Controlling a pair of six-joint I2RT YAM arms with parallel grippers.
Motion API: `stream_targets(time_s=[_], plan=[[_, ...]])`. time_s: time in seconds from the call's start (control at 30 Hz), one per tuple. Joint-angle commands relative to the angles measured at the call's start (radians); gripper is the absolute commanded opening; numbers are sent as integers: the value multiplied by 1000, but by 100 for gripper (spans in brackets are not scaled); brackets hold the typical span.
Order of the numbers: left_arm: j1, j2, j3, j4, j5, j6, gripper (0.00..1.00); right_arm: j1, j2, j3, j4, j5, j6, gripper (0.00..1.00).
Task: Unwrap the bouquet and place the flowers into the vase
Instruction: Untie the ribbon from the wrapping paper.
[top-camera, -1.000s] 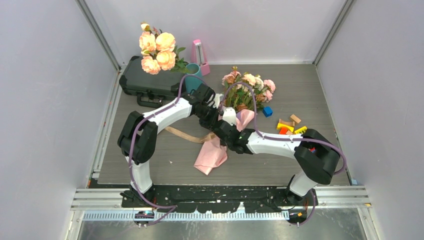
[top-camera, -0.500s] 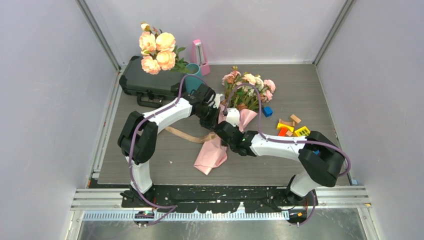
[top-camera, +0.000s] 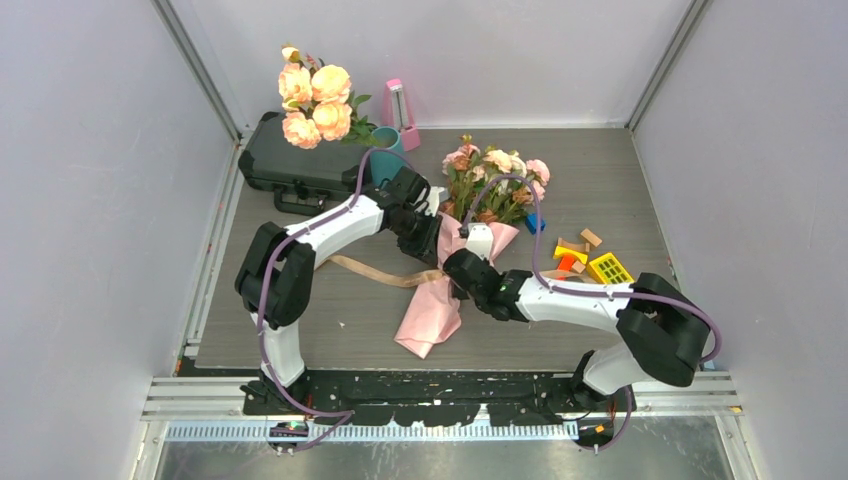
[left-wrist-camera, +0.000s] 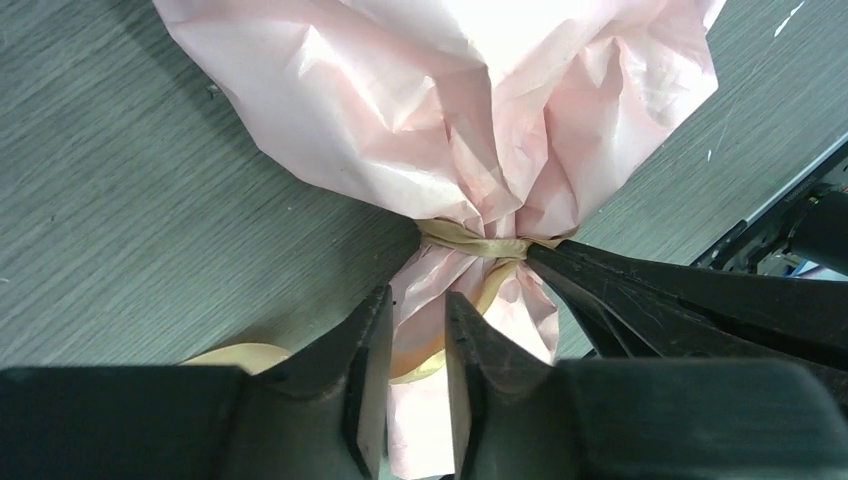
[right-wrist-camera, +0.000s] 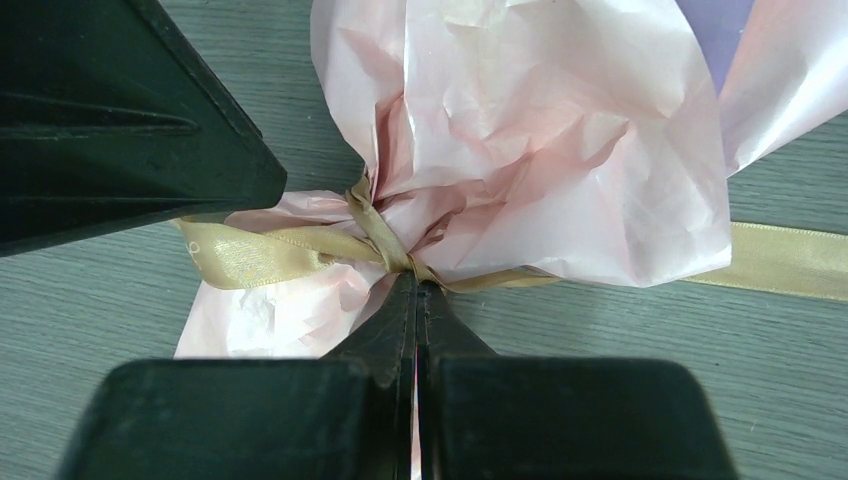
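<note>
The bouquet lies mid-table, its flowers (top-camera: 495, 182) pointing away from me and its pink paper (top-camera: 430, 320) (left-wrist-camera: 470, 110) (right-wrist-camera: 540, 130) flaring both ways from a tied neck. A tan ribbon (top-camera: 370, 272) (right-wrist-camera: 260, 252) trails left from the knot (left-wrist-camera: 480, 243). My left gripper (top-camera: 434, 245) (left-wrist-camera: 417, 305) stands narrowly open astride the ribbon just left of the knot. Opposite it, my right gripper (top-camera: 450, 263) (right-wrist-camera: 415, 285) is shut with its tips pinching the ribbon at the knot. The teal vase (top-camera: 383, 165) stands behind my left arm, largely hidden.
A bunch of big peach roses (top-camera: 315, 100) rises above the vase. A black case (top-camera: 295, 160) lies at the back left. A pink metronome-shaped object (top-camera: 400, 110) stands by the rear wall. Coloured blocks (top-camera: 590, 262) and a blue block (top-camera: 535, 222) lie right of the bouquet.
My right gripper closed at the knot and its arm drew right and toward me, dragging the bouquet and ribbon along. The left jaws closed, then parted a little.
</note>
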Motion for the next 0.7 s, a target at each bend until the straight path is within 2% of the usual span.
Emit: stream_targets(time_s=[0.0,0.2,0.4,0.57,0.67], plan=[[3,-61,31,8,-5,21,33,3,-39,-28,37,-7,29,0],[4,-67,16,23,12,9,51,3,-75,-67,69,-16,35,0],[3,-14,22,26,51,-15,57,3,-83,-78,83,-28,36,0],[4,0,11,43,70,-26,68,2,-80,-77,96,-37,34,0],[3,21,11,49,81,-33,72,3,-81,-78,100,-41,32,0]])
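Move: Just below the left fingertips, about 3 cm down, 2 cm back and 1 cm left, the ribbon's left tail curls away. Its knot sits about 4 cm back, 3 cm right and 3 cm below the left hand. The right fingers are already shut right at that knot. From the right hand, the flowers lie some 17 cm ahead and 9 cm right, roughly level in height, and the wrapping paper's stem end lies 10 cm back, 4 cm left and 2 cm lower. Opening its fingers from about a quarter to over two thirds wide, the left hand lifts about 1 cm above the ribbon's left tail, then eases half of that back down with a slight drift to the right. The right hand keeps its pinch at the knot and draws it about 1 cm back towards the base, then holds there. ##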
